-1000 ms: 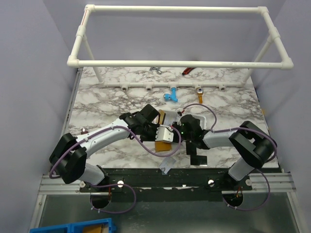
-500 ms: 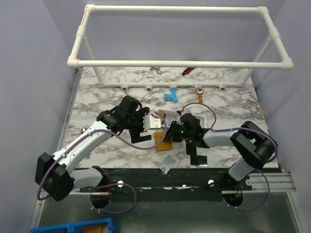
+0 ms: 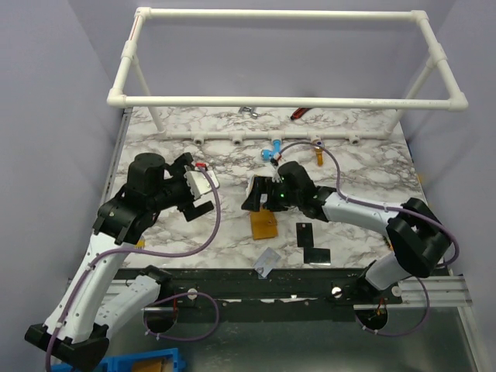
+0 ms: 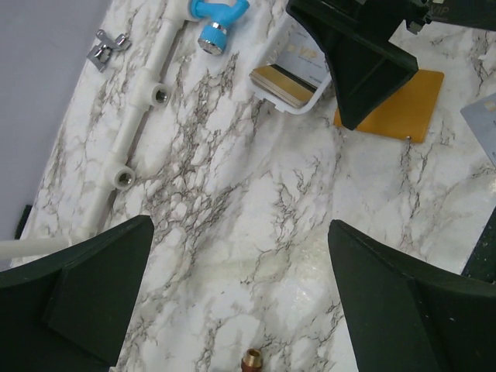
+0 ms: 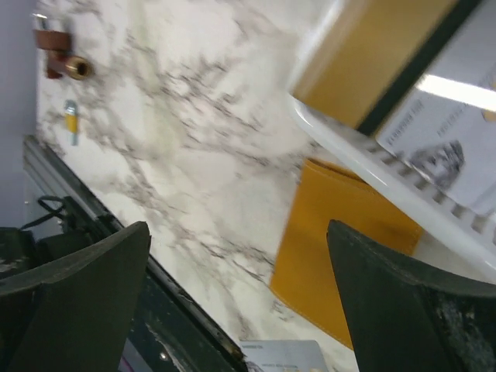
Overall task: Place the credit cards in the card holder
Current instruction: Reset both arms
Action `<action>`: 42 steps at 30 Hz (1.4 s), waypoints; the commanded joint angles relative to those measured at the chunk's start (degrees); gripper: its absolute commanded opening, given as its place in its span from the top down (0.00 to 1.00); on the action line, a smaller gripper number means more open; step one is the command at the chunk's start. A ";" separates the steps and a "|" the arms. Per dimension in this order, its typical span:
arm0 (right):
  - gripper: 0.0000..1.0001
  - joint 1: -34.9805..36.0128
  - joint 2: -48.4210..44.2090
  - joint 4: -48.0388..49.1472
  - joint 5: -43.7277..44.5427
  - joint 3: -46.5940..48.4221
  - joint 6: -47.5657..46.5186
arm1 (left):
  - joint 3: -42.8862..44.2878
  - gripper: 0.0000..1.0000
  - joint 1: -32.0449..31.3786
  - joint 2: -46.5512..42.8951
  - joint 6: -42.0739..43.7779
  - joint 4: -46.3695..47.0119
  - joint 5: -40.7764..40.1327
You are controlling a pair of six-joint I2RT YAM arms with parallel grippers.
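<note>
The orange card holder lies flat and closed on the marble table; it also shows in the left wrist view and the right wrist view. Two black credit cards and a silvery card lie near the front edge. A gold card and a white card sit in the white basket. My left gripper is open and empty, raised well left of the holder. My right gripper is open and empty, hovering over the basket just behind the holder.
A blue fitting, a red tool and a white PVC frame stand at the back. A small brass fitting lies on the table below my left gripper. The black table edge is close to the silvery card.
My left arm has pulled away from the card holder, moving left and up. My right gripper has shifted back and left, over the basket. The holder now lies uncovered.
</note>
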 commanded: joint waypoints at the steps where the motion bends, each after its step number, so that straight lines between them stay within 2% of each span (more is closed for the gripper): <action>1: 0.00 0.87 -4.00 -4.38 -1.02 9.33 -3.44 | 1.95 0.01 1.66 -1.22 -4.54 -1.18 0.44; 5: 0.00 0.97 -5.21 -10.66 -0.20 16.05 -5.18 | 2.88 0.01 1.73 -2.39 -8.92 2.54 -4.20; 7: 0.00 0.95 -6.70 -13.36 2.97 18.53 -6.59 | 3.00 0.01 1.75 -2.04 -9.45 3.65 -6.93; 10: 0.00 0.33 -10.17 -18.94 14.79 20.35 -10.79 | 1.74 0.01 2.57 -1.90 -11.79 6.02 -10.78; 12: 0.00 -1.30 -14.05 -19.72 23.51 18.24 -12.47 | -1.05 0.01 4.35 -2.11 -13.32 8.88 -12.05; 14: 0.00 -4.38 -17.72 -19.29 30.61 14.39 -12.61 | -6.90 0.02 7.42 -3.20 -14.92 14.92 -11.42; 16: 0.00 -10.44 -20.58 -18.18 34.74 9.77 -11.29 | -13.67 0.02 10.50 -3.14 -17.02 21.90 -10.66; 19: 0.00 -18.06 -25.13 -8.75 43.52 -1.21 -12.73 | -20.55 0.02 14.65 0.89 -20.74 31.11 -8.94; 22: 0.00 -19.04 -27.79 13.51 55.48 -17.29 -26.04 | -22.38 0.01 17.80 7.82 -22.89 36.71 -6.87; 24: 0.00 -20.43 -26.74 31.91 59.16 -26.00 -34.52 | -22.68 0.01 18.94 11.99 -23.34 39.31 -5.92; 26: 0.00 -23.79 -24.13 40.40 61.43 -30.55 -35.21 | -23.45 0.02 20.10 15.22 -24.51 43.14 -5.29; 32: 0.00 -34.74 -17.35 47.70 58.02 -34.38 -27.79 | -25.06 0.02 22.69 22.87 -26.74 54.91 -2.82; 37: 0.00 -37.90 -11.40 50.95 56.43 -32.01 -25.87 | -25.32 0.01 23.81 26.90 -29.92 62.73 -2.32; 40: 0.00 -37.94 -9.00 50.64 54.98 -29.99 -26.98 | -28.51 0.02 23.81 26.51 -31.87 72.24 -3.16; 42: 0.00 -37.92 -8.56 49.46 52.70 -29.15 -27.88 | -29.38 0.02 23.81 26.85 -32.31 75.42 -2.81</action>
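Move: The closed card holder lies under the right hand's open fingers, about 7 cm below, some 3 cm back and 3 cm to the right. From that hand the white basket's middle is about 5 cm ahead and 11 cm right, the pale loose card about 18 cm back and 4 cm right, and the upper black card some 8 cm back and 16 cm right. From the high left hand, the card holder is about 19 cm right, 2 cm back and 26 cm below. The card holder is left behind untouched as both open hands retreat. The right hand rises some 17 cm, sweeps about 40 cm right over the basket with some forward travel, then sinks back to its starting height, turning clockwise roughly 70 degrees. The left, after a small rise, goes forward and left and drops about 15 cm, turning counter-clockwise. ##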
